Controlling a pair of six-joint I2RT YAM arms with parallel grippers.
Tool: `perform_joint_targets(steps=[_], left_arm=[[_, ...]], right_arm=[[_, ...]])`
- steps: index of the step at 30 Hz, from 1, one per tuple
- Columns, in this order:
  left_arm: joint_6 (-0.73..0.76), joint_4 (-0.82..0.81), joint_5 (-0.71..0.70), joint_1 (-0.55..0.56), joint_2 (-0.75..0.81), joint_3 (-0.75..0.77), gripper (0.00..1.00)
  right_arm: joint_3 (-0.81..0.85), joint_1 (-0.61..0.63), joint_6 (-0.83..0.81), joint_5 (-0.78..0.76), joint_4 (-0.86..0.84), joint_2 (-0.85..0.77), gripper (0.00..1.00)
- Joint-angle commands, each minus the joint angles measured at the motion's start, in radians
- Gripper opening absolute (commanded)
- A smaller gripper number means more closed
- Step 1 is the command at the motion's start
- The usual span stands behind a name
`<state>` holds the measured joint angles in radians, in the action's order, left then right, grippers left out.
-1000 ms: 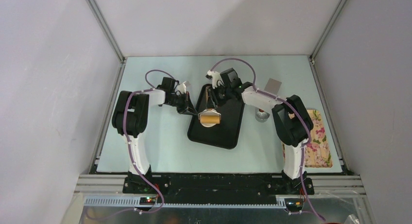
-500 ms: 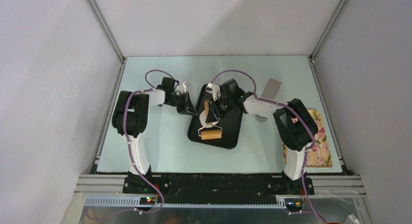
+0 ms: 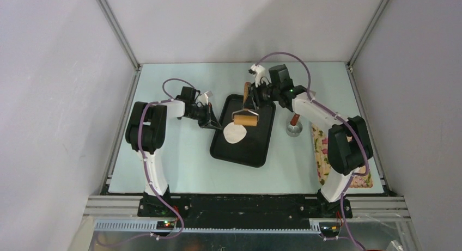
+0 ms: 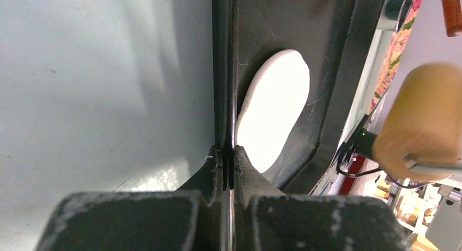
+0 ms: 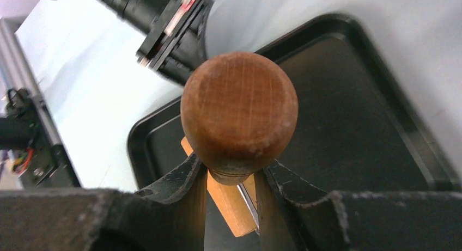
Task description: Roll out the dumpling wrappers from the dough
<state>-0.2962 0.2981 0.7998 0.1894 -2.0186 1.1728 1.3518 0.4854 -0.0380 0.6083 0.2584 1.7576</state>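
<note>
The dough (image 3: 235,134) is a flat white oval on the left half of the black tray (image 3: 256,147). My left gripper (image 3: 211,123) is shut on the tray's left rim (image 4: 222,71), and the dough (image 4: 272,109) lies just past its fingertips. My right gripper (image 3: 249,96) is shut on the round wooden handle (image 5: 239,109) of a small rolling pin. The pin's barrel (image 3: 245,118) sits just beyond the dough's far edge. In the left wrist view the barrel (image 4: 422,120) is blurred. The barrel (image 5: 226,202) shows below the handle between the right fingers.
A round steel cup (image 3: 294,129) with a red-brown handled tool (image 3: 295,119) in it stands right of the tray. A floral cloth (image 3: 327,150) lies at the right side under the right arm. Grey walls close in the table on three sides.
The right gripper rolled the pin toward the near side over the dough, then drew it back to the far side. The dough now lies uncovered. The left gripper has stayed on the rim.
</note>
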Motion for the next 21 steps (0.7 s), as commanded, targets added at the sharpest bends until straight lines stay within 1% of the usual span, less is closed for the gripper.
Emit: perform_joint_targets(steps=[1,7,10,15,21], left_arm=[[0.030,0.070,-0.028,-0.008,-0.033,-0.007,0.00],[0.029,0.070,-0.028,-0.008,-0.032,-0.007,0.00],[0.031,0.070,-0.027,-0.008,-0.031,-0.007,0.00],[0.032,0.071,-0.023,-0.008,-0.030,-0.007,0.00],[0.032,0.071,-0.019,-0.010,-0.032,-0.007,0.00]], right_arm=[[0.073,-0.010,-0.038,-0.059,-0.066,0.054,0.00],[0.162,-0.010,-0.045,-0.055,-0.102,0.212,0.00],[0.154,-0.002,-0.054,-0.045,-0.104,0.258,0.00],[0.070,0.001,-0.087,-0.033,-0.080,0.246,0.00],[-0.060,0.003,-0.114,-0.016,-0.063,0.176,0.00]])
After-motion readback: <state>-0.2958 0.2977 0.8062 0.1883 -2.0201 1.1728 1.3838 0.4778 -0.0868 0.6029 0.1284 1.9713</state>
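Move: Below and a little behind the right hand, which holds the roller up in the air, lies the dough wrapper: about 3 cm back, 4 cm to the left and 15 cm down. The left hand's fingertips on the tray rim are some 9 cm left and 1 cm back; the metal bowl is roughly 19 cm right and 2 cm back. From the left hand, the wrapper is about 2 cm back, 5 cm right and 1 cm lower. Swinging forward about 5 cm with a small rise, the right hand then brings the held roller down towards the wrapper, ending some 7 cm lower than it began, and draws back about 2 cm at that height, rolling onto the forward right part of the dough. Its fingers keep their grip on the handle; the left hand stays put, still pinching the tray's left rim. ##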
